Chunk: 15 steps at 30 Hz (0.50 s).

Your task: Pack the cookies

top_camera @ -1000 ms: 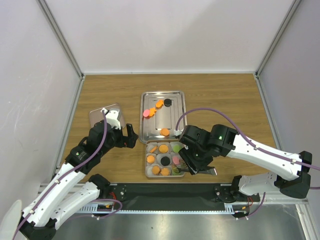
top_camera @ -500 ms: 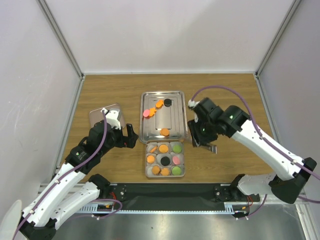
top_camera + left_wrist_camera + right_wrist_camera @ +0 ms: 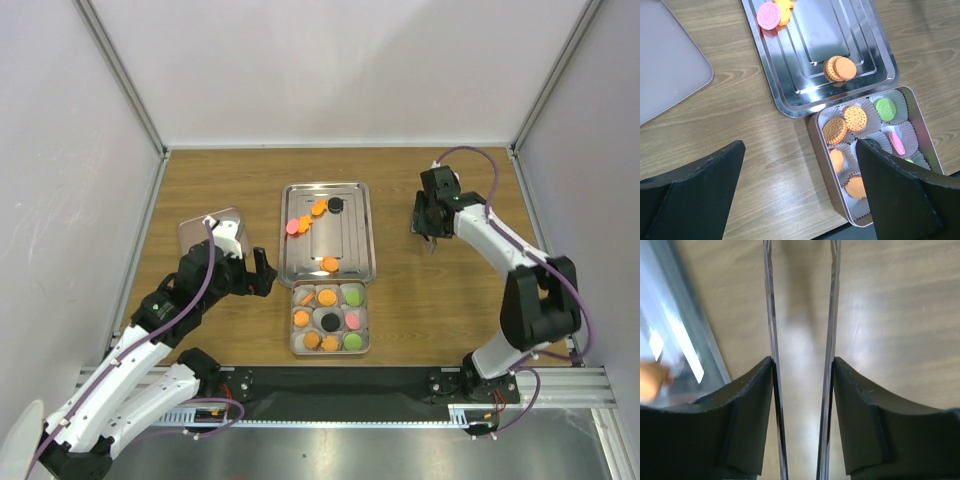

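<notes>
Loose cookies lie on the steel tray (image 3: 345, 240): a pink one (image 3: 292, 226), orange ones (image 3: 318, 208), a black one (image 3: 336, 204) and an orange one (image 3: 329, 264) near its front edge. The box (image 3: 291, 320) in front of the tray holds several cookies (image 3: 845, 125) in paper cups. My left gripper (image 3: 262, 272) hangs open over bare wood just left of the box, its fingers (image 3: 700, 185) wide apart. My right gripper (image 3: 428, 222), to the right of the tray, is shut on metal tongs (image 3: 771, 315); the blades stand apart with nothing between them.
A grey lid (image 3: 210, 228) lies flat at the left, beyond my left arm. White walls close the table on three sides. The tray's right rim (image 3: 695, 330) shows at the left of the right wrist view.
My right arm has swung from over the box down and away to the right of the tray, carrying the tongs. The left arm has not moved.
</notes>
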Each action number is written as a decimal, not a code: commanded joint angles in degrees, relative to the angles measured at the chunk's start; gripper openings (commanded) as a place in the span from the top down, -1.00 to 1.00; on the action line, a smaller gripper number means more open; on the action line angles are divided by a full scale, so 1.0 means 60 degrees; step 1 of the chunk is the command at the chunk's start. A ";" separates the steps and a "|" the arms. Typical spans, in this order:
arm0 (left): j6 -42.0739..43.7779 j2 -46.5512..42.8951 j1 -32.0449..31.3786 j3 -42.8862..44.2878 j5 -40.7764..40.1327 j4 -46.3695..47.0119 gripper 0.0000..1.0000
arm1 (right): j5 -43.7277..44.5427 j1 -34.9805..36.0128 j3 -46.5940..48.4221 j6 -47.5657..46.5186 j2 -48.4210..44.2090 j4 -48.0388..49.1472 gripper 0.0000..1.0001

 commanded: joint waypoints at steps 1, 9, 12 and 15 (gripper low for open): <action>0.0080 -0.0052 0.0024 0.0112 -0.0037 0.0271 -0.99 | 0.0620 -0.0538 -0.0273 0.0290 0.0624 0.2624 -0.10; 0.0036 0.0050 0.0038 0.0112 -0.0169 0.0242 -0.99 | 0.0461 -0.0774 -0.0229 0.0393 0.2573 0.3491 -0.27; 0.0065 0.0152 0.0024 0.0112 -0.0096 0.0271 -1.00 | 0.0298 -0.0745 -0.0390 0.0495 0.2779 0.3608 -0.39; 0.0065 0.0240 0.0024 0.0112 -0.0154 0.0257 -1.00 | 0.0341 -0.0730 -0.0420 0.0539 0.2910 0.3507 -0.55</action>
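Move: The right hand holds the metal tongs over bare table; the spot where they are being put down lies about 5 cm ahead, 2 cm to its right and some 11 cm below. The baking tray's middle is roughly 25 cm to this hand's left and 4 cm farther out; the cookie box is about 24 cm left and 22 cm back. From the left hand, that spot is some 41 cm right, 19 cm ahead and 18 cm below. Down about 10 cm and forward some 5 cm, the right hand carries the tongs to the bare table right of the tray, swinging slightly right and clockwise early, then sinking almost straight and slowing. The fingers open from half to about three quarters on the way, letting the blades spread while still between them. ##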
